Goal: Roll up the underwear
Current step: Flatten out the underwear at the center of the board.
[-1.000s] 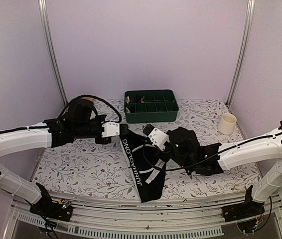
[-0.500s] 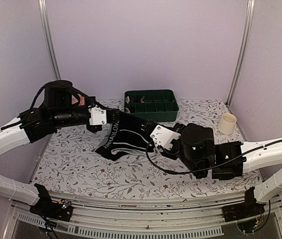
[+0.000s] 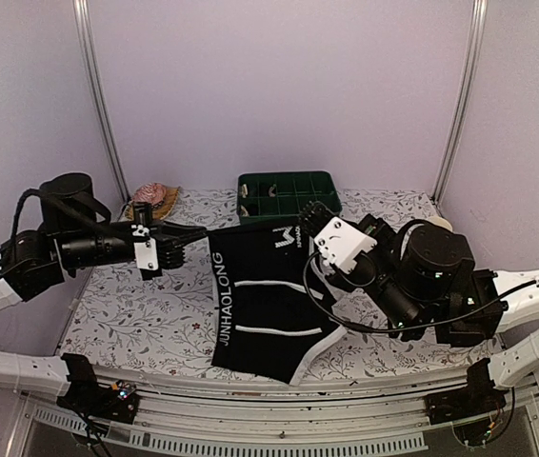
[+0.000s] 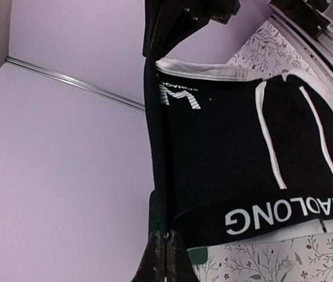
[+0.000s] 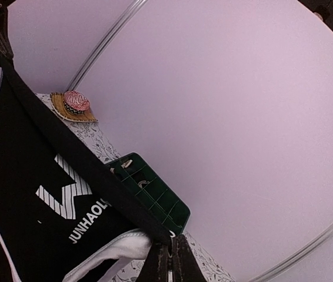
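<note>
The underwear (image 3: 268,309) is black with white stripes and white waistband lettering. It hangs spread out above the table, held up by one top edge stretched taut between both grippers. My left gripper (image 3: 199,237) is shut on the left end of that edge, and its fingertips (image 4: 158,262) pinch the fabric (image 4: 225,147). My right gripper (image 3: 307,222) is shut on the right end, pinching the black edge (image 5: 66,147) beside a white hem. The lower part drapes down toward the table's front.
A green divided tray (image 3: 289,202) stands at the back centre of the floral table (image 3: 136,309). A straw hat with a pink top (image 3: 153,198) lies at the back left. Purple walls close in the back and both sides.
Both arms have risen and pulled apart. The underwear, bunched low between them a second ago, is now lifted and stretched flat, with its lettering showing.
</note>
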Motion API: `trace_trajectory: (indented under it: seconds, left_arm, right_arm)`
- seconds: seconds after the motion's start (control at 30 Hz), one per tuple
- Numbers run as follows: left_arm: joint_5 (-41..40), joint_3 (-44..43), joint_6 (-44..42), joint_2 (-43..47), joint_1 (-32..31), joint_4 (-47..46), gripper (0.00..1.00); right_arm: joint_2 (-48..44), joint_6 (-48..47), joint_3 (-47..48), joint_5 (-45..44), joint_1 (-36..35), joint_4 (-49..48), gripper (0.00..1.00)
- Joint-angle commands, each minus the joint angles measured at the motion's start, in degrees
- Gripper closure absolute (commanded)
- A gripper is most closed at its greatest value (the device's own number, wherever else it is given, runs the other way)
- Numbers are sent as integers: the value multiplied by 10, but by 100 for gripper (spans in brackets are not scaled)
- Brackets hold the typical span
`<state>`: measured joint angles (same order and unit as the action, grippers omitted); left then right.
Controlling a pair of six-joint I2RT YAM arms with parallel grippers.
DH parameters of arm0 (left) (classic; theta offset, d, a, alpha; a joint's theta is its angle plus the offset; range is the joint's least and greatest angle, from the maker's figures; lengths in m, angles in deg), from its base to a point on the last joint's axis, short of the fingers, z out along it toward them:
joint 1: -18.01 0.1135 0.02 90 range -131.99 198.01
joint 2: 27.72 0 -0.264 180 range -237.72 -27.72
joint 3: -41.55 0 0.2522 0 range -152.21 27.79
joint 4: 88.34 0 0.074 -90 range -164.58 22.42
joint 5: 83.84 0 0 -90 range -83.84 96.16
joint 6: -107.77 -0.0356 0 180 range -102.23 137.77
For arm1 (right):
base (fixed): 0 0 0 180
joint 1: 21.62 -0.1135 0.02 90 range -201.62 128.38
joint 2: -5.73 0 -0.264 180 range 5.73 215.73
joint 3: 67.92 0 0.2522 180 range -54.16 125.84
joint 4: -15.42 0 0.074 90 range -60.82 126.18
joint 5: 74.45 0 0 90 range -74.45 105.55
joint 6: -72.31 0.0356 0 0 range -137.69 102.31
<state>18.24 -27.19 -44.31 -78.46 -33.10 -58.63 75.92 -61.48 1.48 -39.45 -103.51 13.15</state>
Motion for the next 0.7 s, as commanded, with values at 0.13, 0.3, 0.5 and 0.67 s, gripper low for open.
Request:
trace_trajectory:
  seconds: [0.13,0.3,0.5,0.67]
  left_arm:
    - [23,35,34,32,-10,20,100]
    - [26,55,44,50,-13,19,100]
    - [55,62,60,93,-18,19,100]
    - [64,76,59,111,-20,19,100]
  right_arm:
    - [-17,-33,-11,-41,-13,-55,98]
    - [-30,-67,-29,-34,-37,-96,98]
    - [-38,-127,-38,-43,-83,-143,98]
    - [-38,-160,-47,-52,-94,-190,98]
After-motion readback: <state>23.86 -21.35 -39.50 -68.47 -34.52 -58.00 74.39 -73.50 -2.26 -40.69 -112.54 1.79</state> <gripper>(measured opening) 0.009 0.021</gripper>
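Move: The two hands hold the underwear up by its top edge, some 20 cm apart, and it hangs between them. The bare centre of the board lies about 14 cm ahead of the left hand, 12 cm to its right and 34 cm below. From the right hand it is about 13 cm ahead, 8 cm left and 35 cm below. The green box stands about 38 cm ahead of the left hand, 16 cm right and 31 cm below. Both shut grippers keep their pinch on the top corners of the underwear, holding the edge stretched between them while drawing it back towards the bases about 5 cm. The left hand also drifts 2 cm left, dipping a couple of centimetres midway and coming up again; the right rises slightly near the end, its fingers tipping up and turning counter-clockwise. ##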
